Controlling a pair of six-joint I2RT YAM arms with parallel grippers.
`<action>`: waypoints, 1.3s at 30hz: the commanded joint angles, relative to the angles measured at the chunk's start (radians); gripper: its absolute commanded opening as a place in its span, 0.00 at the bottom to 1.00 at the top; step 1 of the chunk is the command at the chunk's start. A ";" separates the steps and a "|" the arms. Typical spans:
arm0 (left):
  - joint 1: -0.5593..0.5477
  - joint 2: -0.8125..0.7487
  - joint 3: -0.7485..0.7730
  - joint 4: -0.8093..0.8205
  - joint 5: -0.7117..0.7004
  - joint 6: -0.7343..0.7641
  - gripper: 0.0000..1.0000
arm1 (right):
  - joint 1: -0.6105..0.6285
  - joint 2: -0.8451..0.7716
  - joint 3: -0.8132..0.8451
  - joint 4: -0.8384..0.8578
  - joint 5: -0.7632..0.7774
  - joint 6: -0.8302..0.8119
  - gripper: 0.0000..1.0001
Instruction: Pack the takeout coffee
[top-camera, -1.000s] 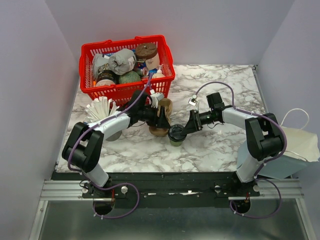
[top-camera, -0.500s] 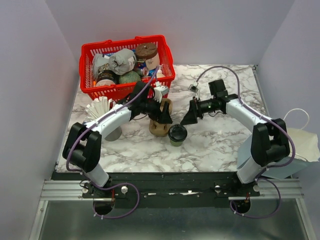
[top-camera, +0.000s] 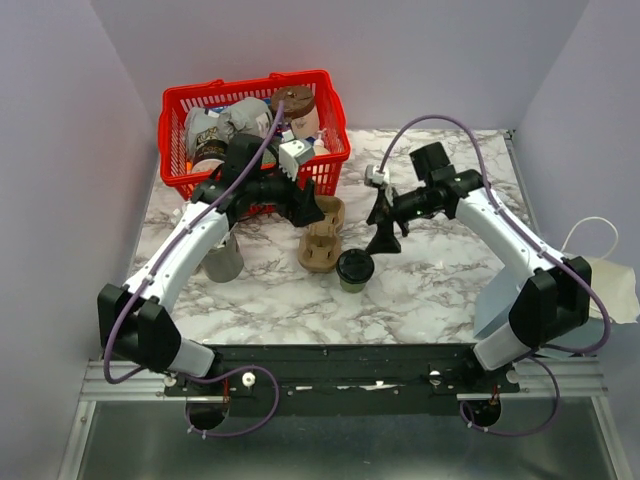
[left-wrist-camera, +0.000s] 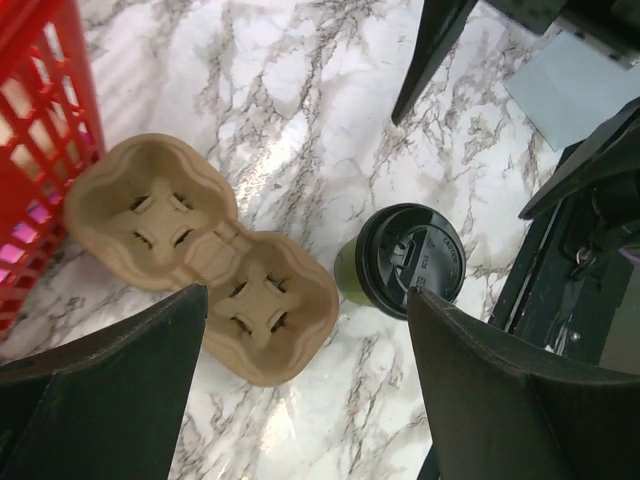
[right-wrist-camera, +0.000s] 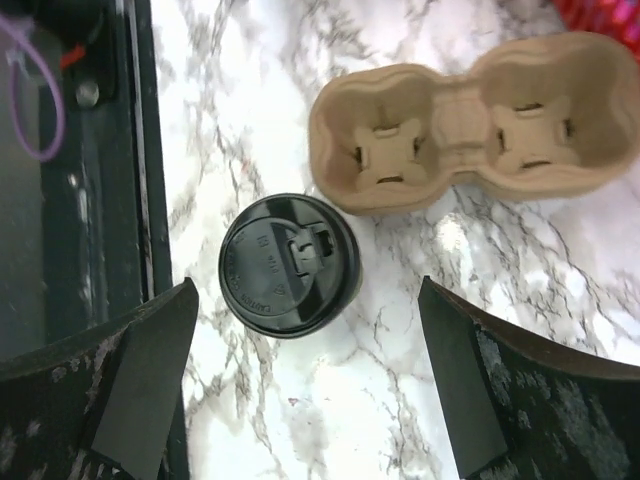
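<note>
The takeout coffee (top-camera: 354, 268) is a green cup under a black lid (right-wrist-camera: 288, 265), upright on the marble just right of the brown cardboard carrier (top-camera: 322, 236). The carrier's two wells (left-wrist-camera: 200, 255) hold nothing. My left gripper (top-camera: 300, 205) hangs open above the carrier's far end, and in its wrist view the cup (left-wrist-camera: 405, 262) shows beside its right finger. My right gripper (top-camera: 383, 228) is open, raised above and right of the cup, touching nothing.
A red basket (top-camera: 250, 150) full of several items stands at the back left, close behind my left gripper. A grey metal cup (top-camera: 225, 258) stands under the left forearm. A pale bag (top-camera: 600, 290) stands on the table's right end.
Both arms have lifted and drawn back from the carrier and cup. The right gripper has left the cup's lid, and both grippers have opened wider. Cup and carrier stay put.
</note>
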 joint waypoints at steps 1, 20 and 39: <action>0.037 -0.078 0.006 -0.071 0.014 0.080 0.89 | 0.109 0.000 0.025 -0.181 0.150 -0.320 1.00; 0.189 -0.178 -0.085 0.024 0.054 0.002 0.91 | 0.281 0.152 0.128 -0.276 0.336 -0.510 1.00; 0.210 -0.190 -0.155 0.103 0.107 -0.110 0.91 | 0.338 0.165 0.088 -0.200 0.411 -0.495 1.00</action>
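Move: Below and just beyond the open right fingers, the lidded coffee cup stands about 5 cm back and 6 cm to the left of the right hand, its middle some 15 cm down. The cardboard carrier is roughly 5 cm ahead and 14 cm left of that hand, 18 cm below; the red basket lies about 27 cm ahead and 30 cm left, 14 cm lower. From the left hand the cup is 8 cm back, 10 cm right and 19 cm down. Sinking about 7 cm while also drawing back and left towards the cup, the right hand, still wide open, tips its fingers steeply down and turns counter-clockwise, some 40 degrees in all, bringing them either side of the black lid from above; contact can't be made out. The left hand clears off about 6 cm to the left, open, away from the cup. ##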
